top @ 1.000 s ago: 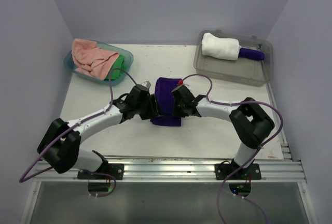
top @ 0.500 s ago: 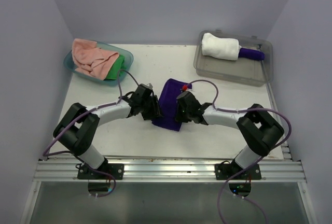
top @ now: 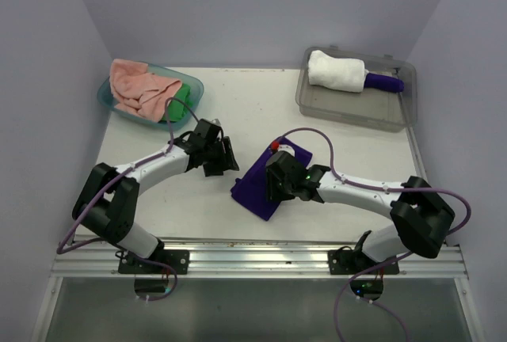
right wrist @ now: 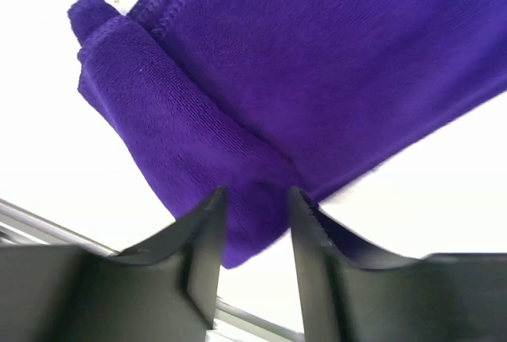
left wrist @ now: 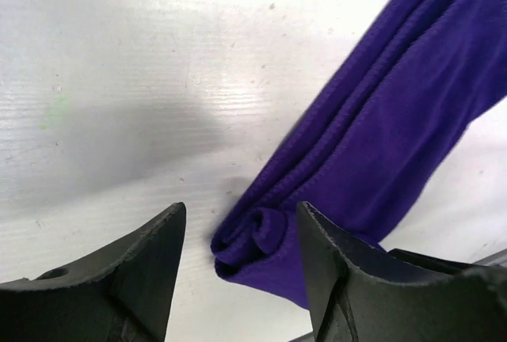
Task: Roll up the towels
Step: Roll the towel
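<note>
A purple towel lies slanted on the white table, partly rolled at its near end. My right gripper is over that near end. In the right wrist view the right gripper is open over the rolled edge of the towel. My left gripper is open and empty, just left of the towel. In the left wrist view the left gripper frames the towel's rolled corner, which lies on the table untouched.
A teal basket at the back left holds a pink towel and a green one. A clear bin at the back right holds a white rolled towel and a purple roll.
The left gripper has let go of the towel and drawn back to the left. The right gripper has pulled the towel nearer and to the right, turning it slantwise.
</note>
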Controlling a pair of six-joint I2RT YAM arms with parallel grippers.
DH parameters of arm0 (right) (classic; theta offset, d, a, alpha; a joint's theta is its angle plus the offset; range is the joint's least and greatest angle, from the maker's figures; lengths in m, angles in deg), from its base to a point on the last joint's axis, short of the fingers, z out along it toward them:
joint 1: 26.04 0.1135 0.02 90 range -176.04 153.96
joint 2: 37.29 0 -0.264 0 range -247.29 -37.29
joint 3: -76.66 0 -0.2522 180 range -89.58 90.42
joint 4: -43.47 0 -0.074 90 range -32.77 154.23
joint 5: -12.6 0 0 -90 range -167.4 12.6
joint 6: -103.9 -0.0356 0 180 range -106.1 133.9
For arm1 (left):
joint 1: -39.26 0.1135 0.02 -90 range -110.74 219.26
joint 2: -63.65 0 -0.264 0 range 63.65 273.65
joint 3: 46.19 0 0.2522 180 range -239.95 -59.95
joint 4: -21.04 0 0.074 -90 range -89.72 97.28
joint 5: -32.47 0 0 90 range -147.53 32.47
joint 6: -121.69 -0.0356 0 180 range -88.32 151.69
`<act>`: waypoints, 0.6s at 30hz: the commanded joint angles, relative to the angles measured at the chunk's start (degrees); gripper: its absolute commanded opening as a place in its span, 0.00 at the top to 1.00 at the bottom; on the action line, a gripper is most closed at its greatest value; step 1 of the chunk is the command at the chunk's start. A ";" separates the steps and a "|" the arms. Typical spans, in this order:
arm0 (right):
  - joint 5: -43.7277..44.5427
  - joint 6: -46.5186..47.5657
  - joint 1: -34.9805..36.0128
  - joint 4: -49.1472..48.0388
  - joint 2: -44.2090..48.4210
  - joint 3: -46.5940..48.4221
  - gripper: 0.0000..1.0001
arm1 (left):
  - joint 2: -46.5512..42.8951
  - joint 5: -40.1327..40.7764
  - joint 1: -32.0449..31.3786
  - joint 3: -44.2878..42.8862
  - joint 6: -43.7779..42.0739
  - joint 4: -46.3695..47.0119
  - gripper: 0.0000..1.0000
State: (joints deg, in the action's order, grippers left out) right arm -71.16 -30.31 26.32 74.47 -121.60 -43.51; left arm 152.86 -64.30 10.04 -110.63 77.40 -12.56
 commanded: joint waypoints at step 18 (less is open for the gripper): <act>8.79 37.26 16.54 6.68 -1.55 9.84 0.33 | -14.85 2.72 4.60 -1.18 -1.07 -8.64 0.38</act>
State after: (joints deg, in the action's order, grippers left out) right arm -64.97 0.64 41.64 80.54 -121.15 -36.00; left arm 140.05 -63.18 14.04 -113.06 75.65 -19.14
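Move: The purple towel's near folded end has its middle about 5 cm to the left of the right hand and 3 cm back, some 4 cm lower; that end's left corner lies 9 cm left and 2 cm ahead of the right hand, and the towel's far end some 14 cm ahead and 8 cm right. The metal rail runs about 12 cm straight behind it. From the left hand, the folded end lies about 9 cm back and 5 cm right. Above the towel's near folded end, the right hand rises about 4 cm, then swings back and left by some 5 cm while turning roughly 35 degrees counter-clockwise and spreading its half-open fingers wider, until they hang over the end's near right corner. The left hand, fingers still open, climbs 7 cm off the left corner, then eases left. ##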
